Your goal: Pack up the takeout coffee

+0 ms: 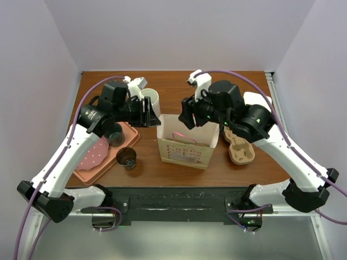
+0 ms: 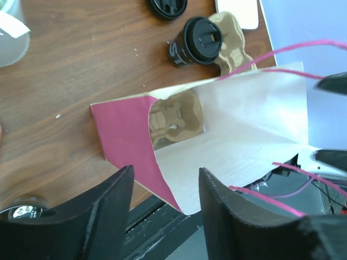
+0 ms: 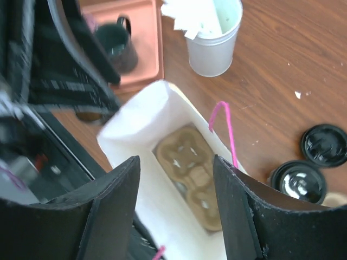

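The takeout coffee (image 2: 198, 40), a dark cup with a black lid, rests by a tan cup carrier (image 2: 232, 32) outside the bag; the right wrist view shows it too (image 3: 298, 181). From above it is hidden behind my right arm. The paper bag (image 1: 184, 145) stands open mid-table with another tan carrier (image 3: 198, 181) flat on its bottom. My left gripper (image 2: 165, 173) is open at the bag's left rim (image 1: 147, 112), holding nothing. My right gripper (image 3: 176, 162) hangs open over the bag's mouth (image 1: 187, 120), empty.
A white cup of stirrers (image 1: 152, 100) stands behind the bag. A loose black lid (image 3: 324, 143) lies near the coffee. The orange tray (image 1: 95, 170) at left holds a pink plate and a dark mug (image 1: 115, 136). A dark cup (image 1: 128, 157) stands beside the tray.
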`<state>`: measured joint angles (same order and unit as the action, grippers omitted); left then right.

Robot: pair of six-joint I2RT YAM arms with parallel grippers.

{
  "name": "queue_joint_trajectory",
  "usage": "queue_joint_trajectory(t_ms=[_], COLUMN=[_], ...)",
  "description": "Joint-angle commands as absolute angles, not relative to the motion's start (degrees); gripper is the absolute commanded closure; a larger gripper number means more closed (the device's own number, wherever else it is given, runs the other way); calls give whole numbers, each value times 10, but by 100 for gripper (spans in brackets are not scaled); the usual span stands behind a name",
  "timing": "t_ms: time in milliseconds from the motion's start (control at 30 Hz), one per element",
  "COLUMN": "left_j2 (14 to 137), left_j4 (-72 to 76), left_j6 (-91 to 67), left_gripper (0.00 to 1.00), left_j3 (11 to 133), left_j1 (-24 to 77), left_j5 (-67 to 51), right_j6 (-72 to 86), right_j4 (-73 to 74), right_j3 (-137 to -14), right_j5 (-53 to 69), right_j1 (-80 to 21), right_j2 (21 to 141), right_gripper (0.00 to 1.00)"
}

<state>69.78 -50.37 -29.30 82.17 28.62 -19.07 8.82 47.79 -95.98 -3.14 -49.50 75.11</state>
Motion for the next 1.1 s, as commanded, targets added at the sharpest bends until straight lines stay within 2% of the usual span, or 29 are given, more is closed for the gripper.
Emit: queue_joint_trajectory(t_ms=[0, 200, 400, 533, 600, 633, 700, 733, 800, 1000, 1067], left_j2=[715, 713, 733, 751, 758, 758, 764, 764, 764, 736, 730], left_j4=[-504, -512, -481, -483, -476, -475, -473, -477, -498, -533, -532], left_j6=[-274, -251, -241, -232, -230, -231, -233, -234, -237, -250, -254], left_gripper=[47, 44, 44, 51, 55, 62, 68, 74, 78, 80, 77], left_j3=[799, 795, 786, 802, 809, 810, 817, 822, 832, 838, 838], left_j1=[287, 295, 304, 308, 308, 308, 308, 309, 309, 308, 309], left_j5=[-245, -176, -177, -167, -169, -168, -178, -176, -166, -130, -127], right_j6=[253, 343, 357, 373, 369, 361, 355, 349, 343, 321, 321], right_j4=[522, 732, 780, 769, 759, 749, 744, 737, 723, 665, 657], right_j3=[-995, -1033, -1004, -970, -960, -951, -947, -947, -948, -949, -953], right_j5=[-136, -292, -311, -327, -331, -332, -336, -333, -327, -278, -272], right_j1=[-497, -497, -496, -496, -496, -496, -496, -496, -496, -496, -496], right_j2=[731, 737, 743, 744, 746, 750, 763, 766, 773, 794, 802], right_gripper=[43, 41, 40, 42, 46, 47, 55, 58, 64, 74, 76])
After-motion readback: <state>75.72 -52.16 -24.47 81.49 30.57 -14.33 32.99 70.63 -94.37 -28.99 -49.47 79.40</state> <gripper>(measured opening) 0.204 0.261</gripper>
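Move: The left end of the paper bag's open rim lies about 6 cm below my left hand, some 2 cm to its right and 1 cm ahead. From my right hand, the right end of the rim is roughly 12 cm to the right and 9 cm lower, level with it fore and aft. A black-lidded cup stands about 14 cm right, 7 ahead and 30 below that hand, and the loose carrier about 23 right, 3 ahead and 34 below. I swing my right hand some 11 cm right across the bag mouth, turning it about 35 degrees clockwise while it sinks roughly 9 cm. I then ease it back left a couple of centimetres with the fingers narrowing on the bag's right rim. Meanwhile my left hand drops about 5 cm to the left rim and shuts its fingers on the paper there. ##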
